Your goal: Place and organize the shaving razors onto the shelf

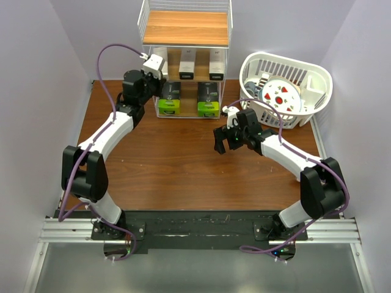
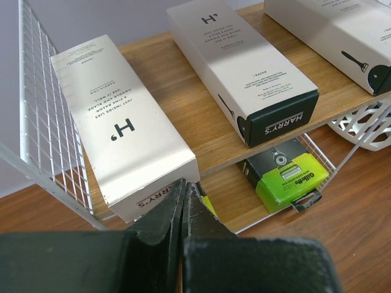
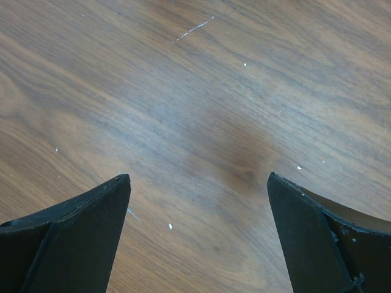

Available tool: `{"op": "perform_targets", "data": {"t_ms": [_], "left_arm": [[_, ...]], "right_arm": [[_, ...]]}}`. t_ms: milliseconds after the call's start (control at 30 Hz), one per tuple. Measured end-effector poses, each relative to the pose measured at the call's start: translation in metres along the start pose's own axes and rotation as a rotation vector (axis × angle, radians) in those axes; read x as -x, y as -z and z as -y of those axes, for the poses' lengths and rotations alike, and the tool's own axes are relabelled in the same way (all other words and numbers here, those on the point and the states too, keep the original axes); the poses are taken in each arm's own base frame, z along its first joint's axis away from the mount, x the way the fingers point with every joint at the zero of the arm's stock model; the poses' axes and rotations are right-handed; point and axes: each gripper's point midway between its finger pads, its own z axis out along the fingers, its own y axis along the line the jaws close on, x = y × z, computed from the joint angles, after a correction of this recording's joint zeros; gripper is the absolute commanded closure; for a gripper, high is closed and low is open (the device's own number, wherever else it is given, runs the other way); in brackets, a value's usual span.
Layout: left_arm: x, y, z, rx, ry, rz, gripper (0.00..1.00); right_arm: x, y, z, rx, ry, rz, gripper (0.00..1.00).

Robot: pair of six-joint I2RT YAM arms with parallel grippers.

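Note:
The shelf (image 1: 186, 27) stands at the back of the table. Three white razor cartons lie side by side on its middle tier: the left carton (image 2: 122, 131), the middle carton (image 2: 244, 67) and the right carton (image 2: 330, 30). Two black packs with lime-green ends (image 1: 169, 102) (image 1: 208, 101) lie on the bottom tier; one green pack (image 2: 287, 174) shows in the left wrist view. My left gripper (image 2: 184, 183) is shut with nothing in it, its tips right at the near end of the left carton. My right gripper (image 3: 198, 177) hangs open over bare table, right of centre (image 1: 225, 141).
A white slatted basket (image 1: 321, 82) holding round dishes sits at the back right, beside the shelf. The shelf's white wire side panel (image 2: 46, 122) runs just left of the left carton. Purple walls close in the table on three sides.

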Motion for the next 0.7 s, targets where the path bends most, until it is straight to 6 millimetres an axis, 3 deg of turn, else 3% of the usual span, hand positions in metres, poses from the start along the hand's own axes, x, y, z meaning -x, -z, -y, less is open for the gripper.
{"op": "perform_targets", "data": {"t_ms": [67, 100, 133, 200, 233, 333, 467, 600, 700], "left_arm": [[0.0, 0.0, 0.0, 0.001, -0.007, 0.0, 0.85], [0.0, 0.0, 0.0, -0.002, -0.01, 0.0, 0.74], [0.0, 0.0, 0.001, -0.008, -0.016, -0.001, 0.57], [-0.001, 0.003, 0.006, -0.033, -0.017, -0.009, 0.43], [0.0, 0.005, 0.008, -0.044, -0.009, -0.014, 0.29], [0.009, 0.018, 0.011, -0.038, 0.022, -0.004, 0.18], [0.031, 0.031, 0.007, 0.017, 0.092, 0.03, 0.16], [0.036, 0.022, -0.004, 0.08, 0.15, 0.027, 0.16], [0.029, 0.01, -0.009, 0.109, 0.179, 0.004, 0.16]], "right_arm": [[0.0, 0.0, 0.001, -0.001, -0.001, 0.0, 0.01], [0.0, 0.0, 0.001, -0.001, -0.002, -0.001, 0.01], [0.0, 0.0, 0.001, -0.002, -0.003, -0.001, 0.01], [-0.001, -0.001, 0.002, -0.003, -0.004, -0.004, 0.01], [-0.001, -0.001, 0.002, -0.003, -0.005, -0.006, 0.01], [-0.002, -0.002, 0.003, -0.004, -0.006, -0.006, 0.01], [-0.003, -0.004, 0.004, -0.006, -0.011, -0.012, 0.01], [-0.009, -0.01, 0.006, -0.008, -0.018, -0.031, 0.01], [-0.012, -0.012, 0.007, -0.008, -0.02, -0.041, 0.01]]}}
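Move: The left hand's shut fingertips are at the front end of the leftmost white razor box on the middle shelf, whose middle lies about 9 cm ahead, 3 cm left and level. The middle white box stands some 9 cm ahead and 6 cm right; a green-black razor box sits about 7 cm ahead, 1 cm left and 13 cm below. From the right hand, the leftmost white box is roughly 26 cm ahead, 23 cm left and 17 cm up. Left fingers come free of the white box's front, opening wide while backing 3 cm and rising, then return forward. ##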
